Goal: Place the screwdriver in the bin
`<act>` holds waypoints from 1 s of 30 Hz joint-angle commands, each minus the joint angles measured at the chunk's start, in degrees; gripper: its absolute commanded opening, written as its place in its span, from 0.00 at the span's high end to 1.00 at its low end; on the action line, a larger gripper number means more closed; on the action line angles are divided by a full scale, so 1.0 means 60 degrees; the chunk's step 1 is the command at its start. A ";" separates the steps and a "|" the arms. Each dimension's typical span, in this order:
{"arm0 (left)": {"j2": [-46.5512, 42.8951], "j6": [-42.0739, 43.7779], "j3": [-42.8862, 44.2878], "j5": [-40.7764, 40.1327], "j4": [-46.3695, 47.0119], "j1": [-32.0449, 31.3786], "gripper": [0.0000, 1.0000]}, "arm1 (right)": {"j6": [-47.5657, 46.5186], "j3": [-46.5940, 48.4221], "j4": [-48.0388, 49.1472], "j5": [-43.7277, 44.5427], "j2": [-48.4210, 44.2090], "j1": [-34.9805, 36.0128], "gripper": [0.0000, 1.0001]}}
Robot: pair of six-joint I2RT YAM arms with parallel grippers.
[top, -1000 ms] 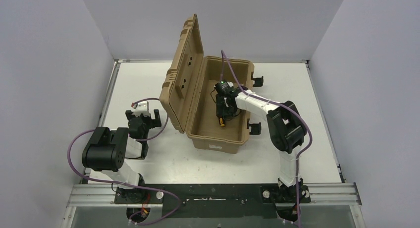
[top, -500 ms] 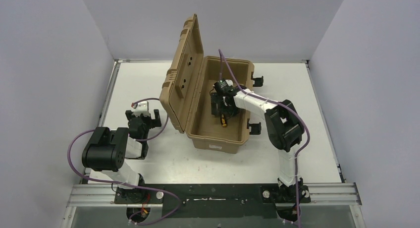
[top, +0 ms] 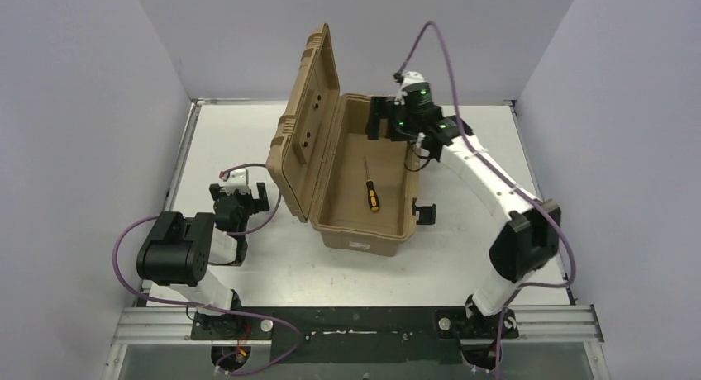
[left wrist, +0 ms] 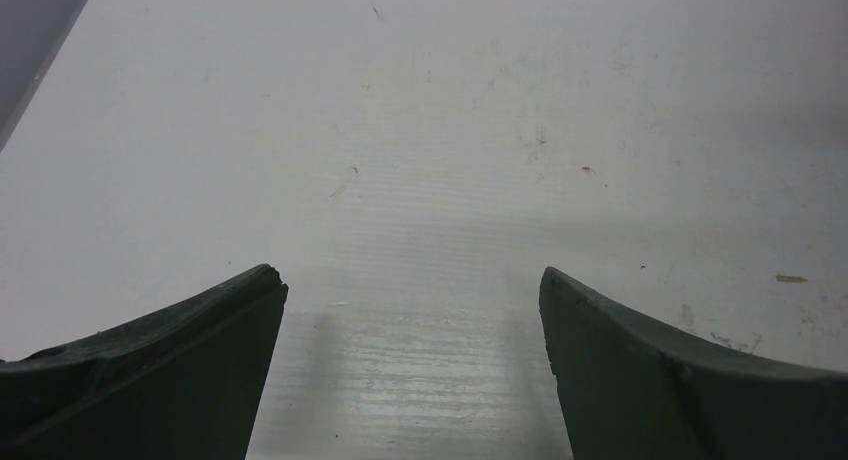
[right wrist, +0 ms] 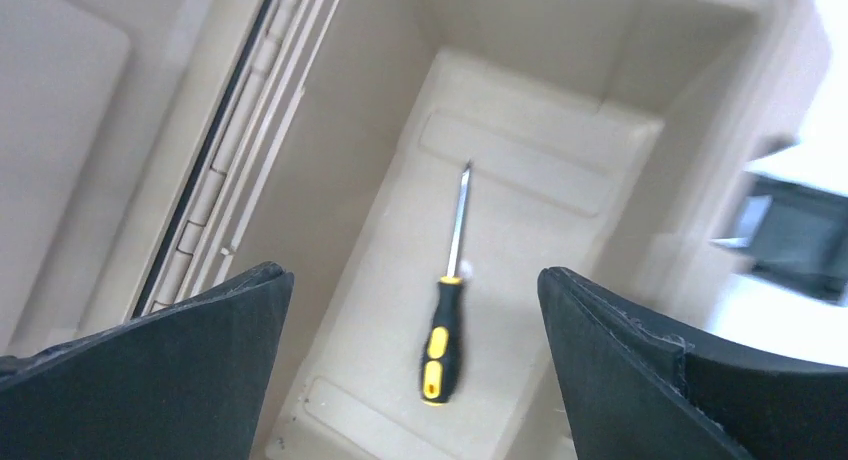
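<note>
The screwdriver (top: 370, 190) (right wrist: 444, 320), with its yellow-and-black handle and thin silver shaft, lies flat on the floor of the tan bin (top: 331, 219) (right wrist: 545, 120). The bin's ribbed lid (top: 304, 124) stands open on the left. My right gripper (top: 390, 120) (right wrist: 412, 280) hovers high above the bin's far end, open and empty, looking down at the screwdriver. Left of the bin, my left gripper (top: 238, 200) (left wrist: 410, 280) hangs open just above the bare white table (left wrist: 450, 130), holding nothing.
Black latches (top: 424, 212) stick out from the bin's right side, one of them in the right wrist view (right wrist: 795, 235). Grey walls (top: 74, 132) close in the table on three sides. Purple cables (top: 442, 41) loop from both arms.
My right gripper opened and let go of the screwdriver, which now lies on the bin floor. The right arm then rose and drew back to the bin's far end. The left arm stayed put.
</note>
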 commanded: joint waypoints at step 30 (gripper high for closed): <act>-0.0064 -0.0045 0.0202 -0.0030 0.0450 -0.0023 0.03 | -0.3106 -1.2661 0.9960 -0.0869 -0.6562 -0.4775 0.00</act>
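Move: The right hand hangs empty above the bin. The screwdriver lies on the bin floor about 6 cm back from it, 1 cm to its left and 21 cm below; the bin's middle is 5 cm back, level sideways, 13 cm down. The near latch is roughly 18 cm back and 17 cm right, the far latch 9 cm ahead and 19 cm right, both some 10 cm below. From the left hand the screwdriver lies about 38 cm right, level ahead, 4 cm lower. With its fingers staying wide open, the right hand leaves the screwdriver and swings some 22 cm to the right, first rising about 7 cm to pass over the bin's latch side, then sinking about 21 cm from that height while drawing back 9 cm. The fingers tip up from their steep slant towards level and the wrist turns a little clockwise, bringing the hand to a halt low over the bare table to the right of the bin, touching nothing. ##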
